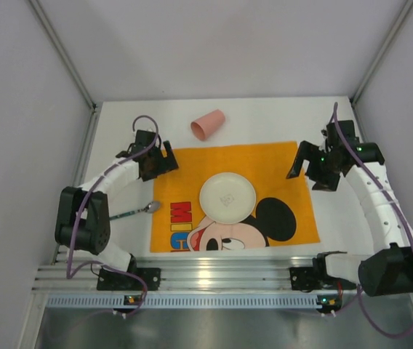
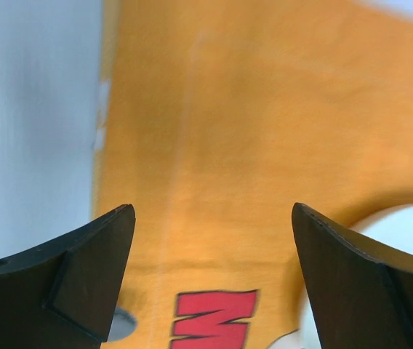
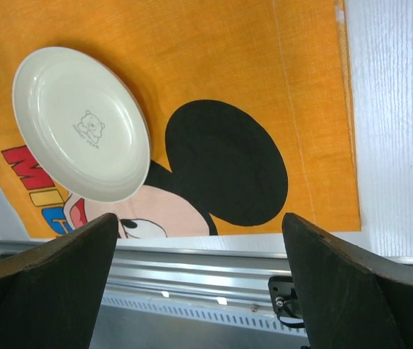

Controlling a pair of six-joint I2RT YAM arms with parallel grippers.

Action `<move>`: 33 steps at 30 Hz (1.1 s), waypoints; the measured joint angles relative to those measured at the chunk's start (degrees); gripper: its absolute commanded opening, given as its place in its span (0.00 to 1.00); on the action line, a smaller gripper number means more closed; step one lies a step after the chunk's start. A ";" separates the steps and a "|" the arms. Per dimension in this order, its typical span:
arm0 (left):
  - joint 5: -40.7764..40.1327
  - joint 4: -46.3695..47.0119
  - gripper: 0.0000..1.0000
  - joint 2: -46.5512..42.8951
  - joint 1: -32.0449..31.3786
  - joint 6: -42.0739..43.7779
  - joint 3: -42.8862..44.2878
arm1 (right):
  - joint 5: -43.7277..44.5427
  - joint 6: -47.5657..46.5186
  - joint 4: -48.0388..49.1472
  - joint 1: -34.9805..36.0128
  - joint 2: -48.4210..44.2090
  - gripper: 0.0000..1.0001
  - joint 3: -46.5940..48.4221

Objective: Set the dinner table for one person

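Note:
On the white dinner table point(image 1: 265, 120) lies an orange Mickey Mouse cloth point(image 1: 265, 163). A white plate point(image 1: 227, 197) sits upright at the cloth's middle. A pink cup point(image 1: 208, 124) lies on its side on the bare table behind the cloth. Just left of the cloth rests a spoon point(image 1: 137, 211). My left gripper point(image 1: 159, 161) hovers open over the cloth's back left corner, holding nothing. In the left wrist view, the left gripper point(image 2: 212, 207) looks down on the cloth point(image 2: 228, 109). My right gripper point(image 1: 307, 169) is open and empty at the cloth's right edge. In the right wrist view, the right gripper point(image 3: 201, 216) faces the plate point(image 3: 83, 123).
Aluminium rails point(image 1: 214, 276) run along the near edge, with both arm bases bolted there. Grey walls close in the left, right and back sides. The spoon's bowl point(image 2: 123, 323) shows by my left finger, and the plate's rim point(image 2: 403, 225) by the right one.

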 measured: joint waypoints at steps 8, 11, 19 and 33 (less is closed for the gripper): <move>9.86 11.96 0.98 1.81 0.07 -6.51 12.26 | -3.54 2.86 -0.11 0.00 -5.25 0.96 -1.73; 13.29 16.72 0.97 7.56 0.07 -9.92 16.55 | -4.76 3.54 -0.37 0.00 -6.93 0.96 -1.81; 16.39 21.97 0.98 22.97 -0.52 -17.97 23.93 | -4.50 4.20 -1.79 0.00 -11.78 0.96 -7.48; 17.29 29.62 0.94 34.67 -4.48 -26.62 34.80 | -0.13 2.60 -2.86 -0.55 -13.11 0.96 -11.82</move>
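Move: About 24 cm ahead of the left hand and 18 cm to its right lies the pink cup, on its side, its middle just a centimetre or so lower than the hand point. The plate rests on the orange mat some 25 cm to that hand's right and 9 cm back; the spoon is roughly 10 cm to its left and 15 cm back. From the right hand, the cup is about 34 cm ahead and 34 cm left, well below. Swinging clear of the mat, the empty left hand arcs forward about 20 cm and right some 16 cm towards the pink cup, first rising about 11 cm, then sinking half of that. Its left side rolls down some 35 degrees and the fingertips lift outward, fingers staying wide open just short of the cup. The right hand, empty, draws back about 6 cm, rising slightly before it sinks. ##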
